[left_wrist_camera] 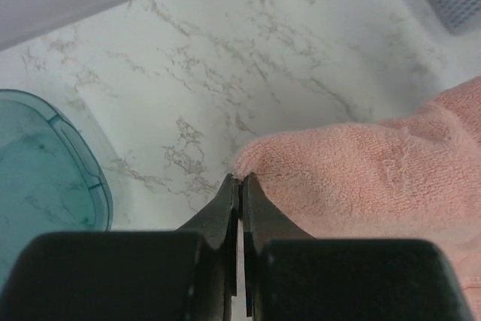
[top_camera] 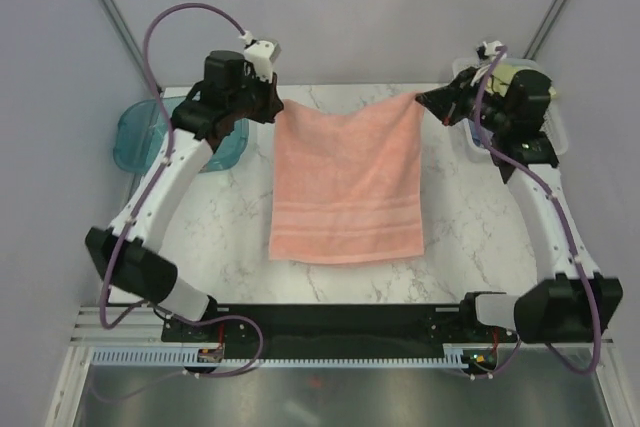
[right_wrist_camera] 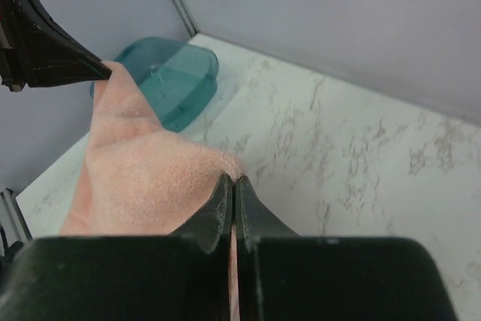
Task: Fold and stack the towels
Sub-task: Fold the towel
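A salmon-pink towel (top_camera: 345, 182) hangs stretched between both grippers over the middle of the marble table, its lower edge swinging in the air toward the front. My left gripper (top_camera: 274, 104) is shut on the towel's far left corner (left_wrist_camera: 252, 159); its jaws (left_wrist_camera: 240, 180) pinch the cloth edge. My right gripper (top_camera: 424, 99) is shut on the far right corner (right_wrist_camera: 225, 162), with the tips (right_wrist_camera: 234, 180) closed on the fabric. In the right wrist view the towel (right_wrist_camera: 143, 178) runs across to the left gripper's fingers (right_wrist_camera: 45, 50).
A teal translucent tray (top_camera: 140, 135) sits at the table's far left, behind the left arm, also in the left wrist view (left_wrist_camera: 45, 163). A white mesh basket (top_camera: 555, 132) stands at the far right, under the right arm. Grey walls enclose the back and sides.
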You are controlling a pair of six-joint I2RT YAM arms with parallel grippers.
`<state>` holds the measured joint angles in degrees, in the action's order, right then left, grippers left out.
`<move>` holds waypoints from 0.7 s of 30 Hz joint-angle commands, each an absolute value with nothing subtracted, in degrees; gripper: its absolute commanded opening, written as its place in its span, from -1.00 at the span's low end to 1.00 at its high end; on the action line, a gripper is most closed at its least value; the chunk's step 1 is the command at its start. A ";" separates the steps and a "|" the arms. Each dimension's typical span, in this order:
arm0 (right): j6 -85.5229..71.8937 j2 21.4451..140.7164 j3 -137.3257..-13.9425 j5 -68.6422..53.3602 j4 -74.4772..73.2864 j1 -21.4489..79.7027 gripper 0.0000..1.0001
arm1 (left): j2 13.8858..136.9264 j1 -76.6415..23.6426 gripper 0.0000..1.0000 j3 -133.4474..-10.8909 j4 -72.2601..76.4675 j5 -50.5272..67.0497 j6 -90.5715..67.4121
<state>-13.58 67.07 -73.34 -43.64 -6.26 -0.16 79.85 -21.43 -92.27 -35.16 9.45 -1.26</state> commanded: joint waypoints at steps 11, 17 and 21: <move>-23.03 118.10 -84.42 -43.77 19.78 1.32 -1.00 | 129.53 -14.77 -0.95 -123.36 -32.43 10.19 -1.40; -20.84 129.45 -99.10 -37.10 13.83 1.32 -0.23 | 140.53 -13.18 0.13 -134.19 -32.08 4.94 -0.62; -19.86 129.39 -103.01 -30.87 9.67 1.32 0.01 | 138.70 -13.18 0.44 -134.04 -30.76 3.17 -0.44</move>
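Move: Both hands hold the towel's far corners high in the air. The left hand's corner is to land about 20 cm ahead and 30 cm below it, no distance sideways; the right hand's, some 23 cm ahead, 1 cm left and 35 cm below it. The teal bin's middle is about 10 cm ahead of the left hand, 27 cm left and 27 cm below; the white basket's is roughly 22 cm ahead of the right hand, 29 cm right and 30 cm below. Both arms swing the held towel quickly down and forward together, the left hand sinking about 27 cm and the right about 32 cm while each reaches some 25 cm farther out, fingers tipping down by 20 to 35 degrees, to lay the far edge on the table. Near the bottom both hands slow and open, letting go of the corners; the right hand keeps easing forward as it rises a couple of centimetres, its fingers tipping back up slightly. ##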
